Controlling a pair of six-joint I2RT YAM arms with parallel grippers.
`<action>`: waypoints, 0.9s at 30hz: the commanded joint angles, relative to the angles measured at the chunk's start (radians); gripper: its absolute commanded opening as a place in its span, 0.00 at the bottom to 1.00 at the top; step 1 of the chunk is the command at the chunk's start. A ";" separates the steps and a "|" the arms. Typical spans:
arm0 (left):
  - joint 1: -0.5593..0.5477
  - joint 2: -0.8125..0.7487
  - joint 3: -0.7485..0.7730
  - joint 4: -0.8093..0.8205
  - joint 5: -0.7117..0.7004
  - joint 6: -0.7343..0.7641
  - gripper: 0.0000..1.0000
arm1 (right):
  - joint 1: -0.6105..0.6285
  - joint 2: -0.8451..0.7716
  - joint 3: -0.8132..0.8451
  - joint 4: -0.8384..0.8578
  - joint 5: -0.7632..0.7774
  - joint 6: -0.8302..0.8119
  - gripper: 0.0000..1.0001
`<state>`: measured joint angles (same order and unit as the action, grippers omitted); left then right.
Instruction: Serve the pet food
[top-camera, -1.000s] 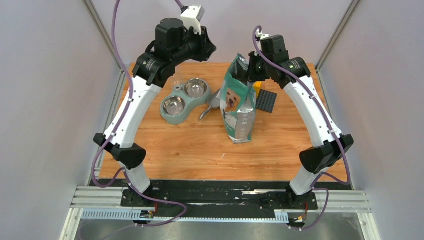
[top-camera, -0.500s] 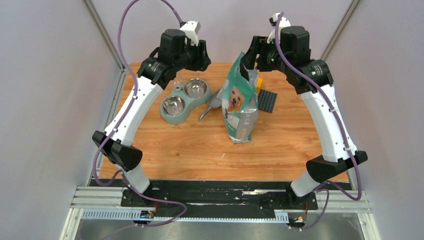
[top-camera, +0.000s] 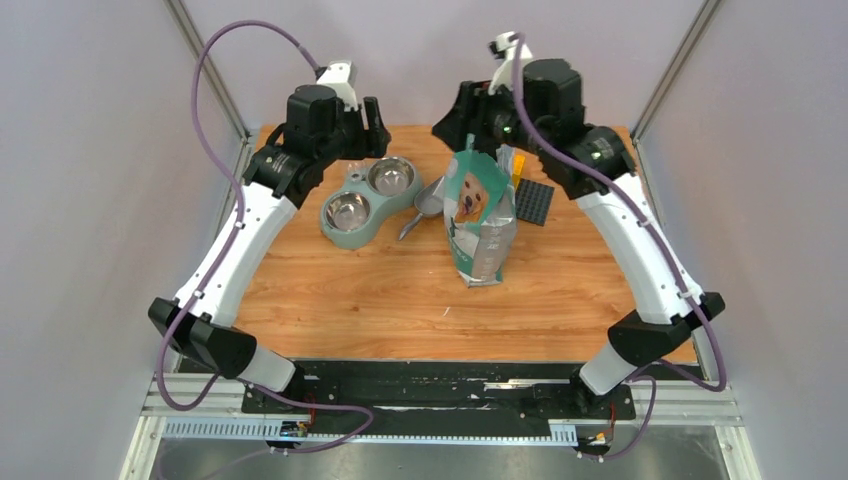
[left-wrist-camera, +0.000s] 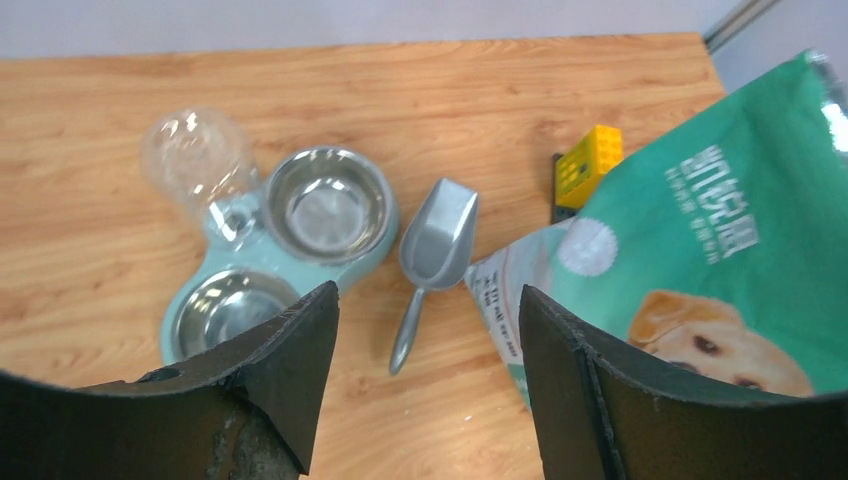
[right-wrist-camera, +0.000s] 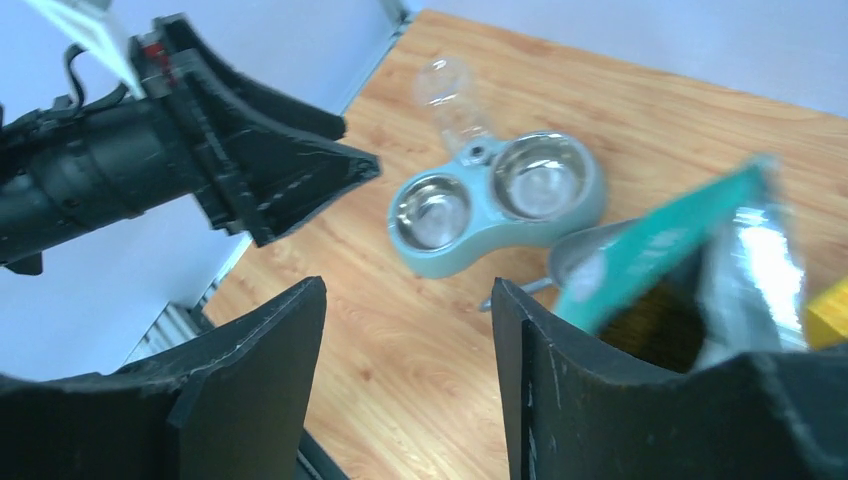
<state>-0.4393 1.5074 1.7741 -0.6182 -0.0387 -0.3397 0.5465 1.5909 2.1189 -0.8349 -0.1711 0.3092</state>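
Observation:
The green-and-white bag (top-camera: 478, 215) with the printed dog stands upright mid-table, top open. In the right wrist view a blurred brown mass, the pet food (right-wrist-camera: 650, 328), shows inside the bag's mouth (right-wrist-camera: 700, 260). A grey scoop (left-wrist-camera: 432, 250) lies flat between the bag (left-wrist-camera: 700, 250) and the mint twin-bowl feeder (left-wrist-camera: 215, 285); both steel bowls look bare. My left gripper (left-wrist-camera: 425, 295) hovers open and empty above the feeder's far side (top-camera: 372, 120). My right gripper (right-wrist-camera: 408, 285) hangs open and empty just above and left of the bag top (top-camera: 452, 115).
A clear bottle (left-wrist-camera: 195, 160) stands in the feeder's back corner. A yellow block (left-wrist-camera: 590, 165) and a black studded plate (top-camera: 533, 203) sit behind and right of the bag. Metal frame posts (top-camera: 205, 70) rise at the table's far corners.
Both jaws have opened. The right gripper has let go of the bag's top and swung up and left. The left arm has drawn back to the left.

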 joint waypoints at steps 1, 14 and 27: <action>0.036 -0.116 -0.130 0.029 -0.114 -0.081 0.75 | 0.138 0.106 -0.025 0.073 0.087 0.009 0.61; 0.114 -0.446 -0.528 -0.035 -0.357 -0.252 0.76 | 0.276 0.479 -0.105 0.028 0.423 0.379 0.59; 0.114 -0.541 -0.575 -0.093 -0.321 -0.264 0.77 | 0.302 0.735 -0.037 -0.050 0.565 0.721 0.59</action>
<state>-0.3256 0.9882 1.1969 -0.7101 -0.3676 -0.5793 0.8352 2.2906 2.0220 -0.8627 0.3210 0.8749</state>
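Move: The scoop's handle lies on the table about 10 cm to the right hand's left, some 6 cm ahead and 42 cm below. Beyond it, the twin pet bowls are about 17 cm left and 12 cm ahead of that hand. The standing food bag is close under the hand, about 5 cm to its right and 1 cm ahead. From the left hand, the handle is roughly 7 cm right, level in reach and 36 cm below. The scoop's handle is what the right hand makes for, open and empty: it swings left about 12 cm clear of the bag, then plunges some 37 cm, tipping its fingers downward and turning clockwise, to end just above the handle's end. The left hand, also open, withdraws left and back, sinking a little and turning about 30 degrees counter-clockwise. ##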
